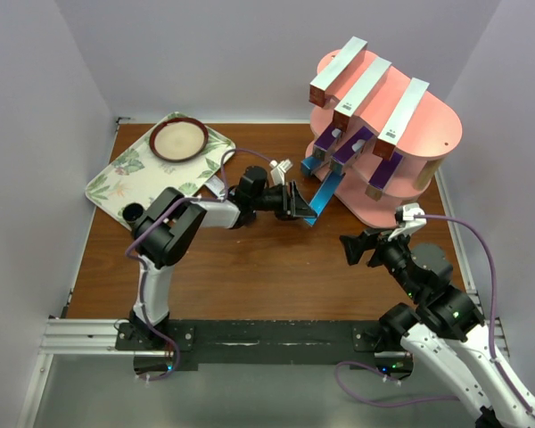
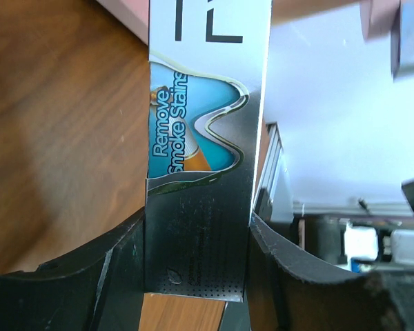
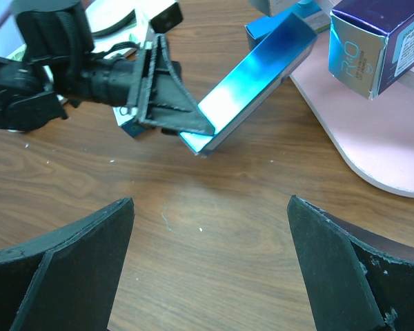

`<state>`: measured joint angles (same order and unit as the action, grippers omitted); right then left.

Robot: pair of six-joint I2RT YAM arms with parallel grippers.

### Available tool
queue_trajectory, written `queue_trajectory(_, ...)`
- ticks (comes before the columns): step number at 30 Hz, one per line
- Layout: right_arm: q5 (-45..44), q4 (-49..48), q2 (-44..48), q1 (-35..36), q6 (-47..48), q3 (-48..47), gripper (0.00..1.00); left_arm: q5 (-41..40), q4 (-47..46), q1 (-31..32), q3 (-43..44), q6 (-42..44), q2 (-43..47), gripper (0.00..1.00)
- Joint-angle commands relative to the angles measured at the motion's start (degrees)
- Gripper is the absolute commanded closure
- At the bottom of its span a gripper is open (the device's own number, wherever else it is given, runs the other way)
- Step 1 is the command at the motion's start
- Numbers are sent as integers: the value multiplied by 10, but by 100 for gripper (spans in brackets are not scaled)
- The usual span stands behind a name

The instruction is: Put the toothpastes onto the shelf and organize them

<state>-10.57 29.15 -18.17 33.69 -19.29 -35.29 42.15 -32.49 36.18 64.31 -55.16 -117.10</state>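
Note:
The pink three-tier shelf (image 1: 428,134) stands at the back right. Three silver-and-red toothpastes (image 1: 362,89) lie across its top board, and purple ones (image 1: 352,148) sit on the middle board. My left gripper (image 1: 296,201) is shut on the near end of a shiny blue toothpaste box (image 1: 326,191), whose far end slants toward the shelf's lowest board. In the left wrist view that box (image 2: 207,103) fills the gap of the left gripper (image 2: 196,231). My right gripper (image 1: 357,246) hangs open and empty over the wood in front of the shelf, facing the blue box (image 3: 252,83).
A leaf-patterned tray (image 1: 125,178) with a brown plate (image 1: 179,140) lies at the back left. Grey walls close in the table on three sides. A purple box (image 3: 372,41) overhangs the shelf's bottom board (image 3: 372,145) in the right wrist view.

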Motion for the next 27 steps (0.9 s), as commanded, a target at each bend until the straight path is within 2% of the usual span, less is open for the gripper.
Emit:
queue_trajectory(1,2,-9,5,-1,7,-1,3,-6,-71,2,62,-42,-24,67)
queue_trajectory(13,2,-11,3,-1,7,0,3,-31,-43,6,153,-81,-99,58)
queue_trajectory(27,4,-13,2,-1,7,1,3,-60,-64,21,178,-135,-144,52)
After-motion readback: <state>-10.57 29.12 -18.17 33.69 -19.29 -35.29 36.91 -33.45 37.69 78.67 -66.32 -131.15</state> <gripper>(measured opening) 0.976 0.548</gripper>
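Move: My left hand already pinches the near end of a toothpaste box that points out ahead. The free place for it on the pink rack's bottom shelf is about 13 cm ahead, 12 cm right and 3 cm lower. The shelved blue box's near end is some 11 cm ahead and 1 cm right; the middle purple box's near end is 10 cm ahead, 6 cm right and 10 cm higher. From my right hand the place is roughly 20 cm ahead, 5 cm right, 17 cm below. Keeping my left fingers shut on the near end of the box, I push it far end first towards the free place beside the blue box, about 5 cm forward and nearly as far right, almost level. Then, as the forward travel stops, I lower it about 2.5 cm and tip its far end down, the wrist turning some 10 degrees in all. ##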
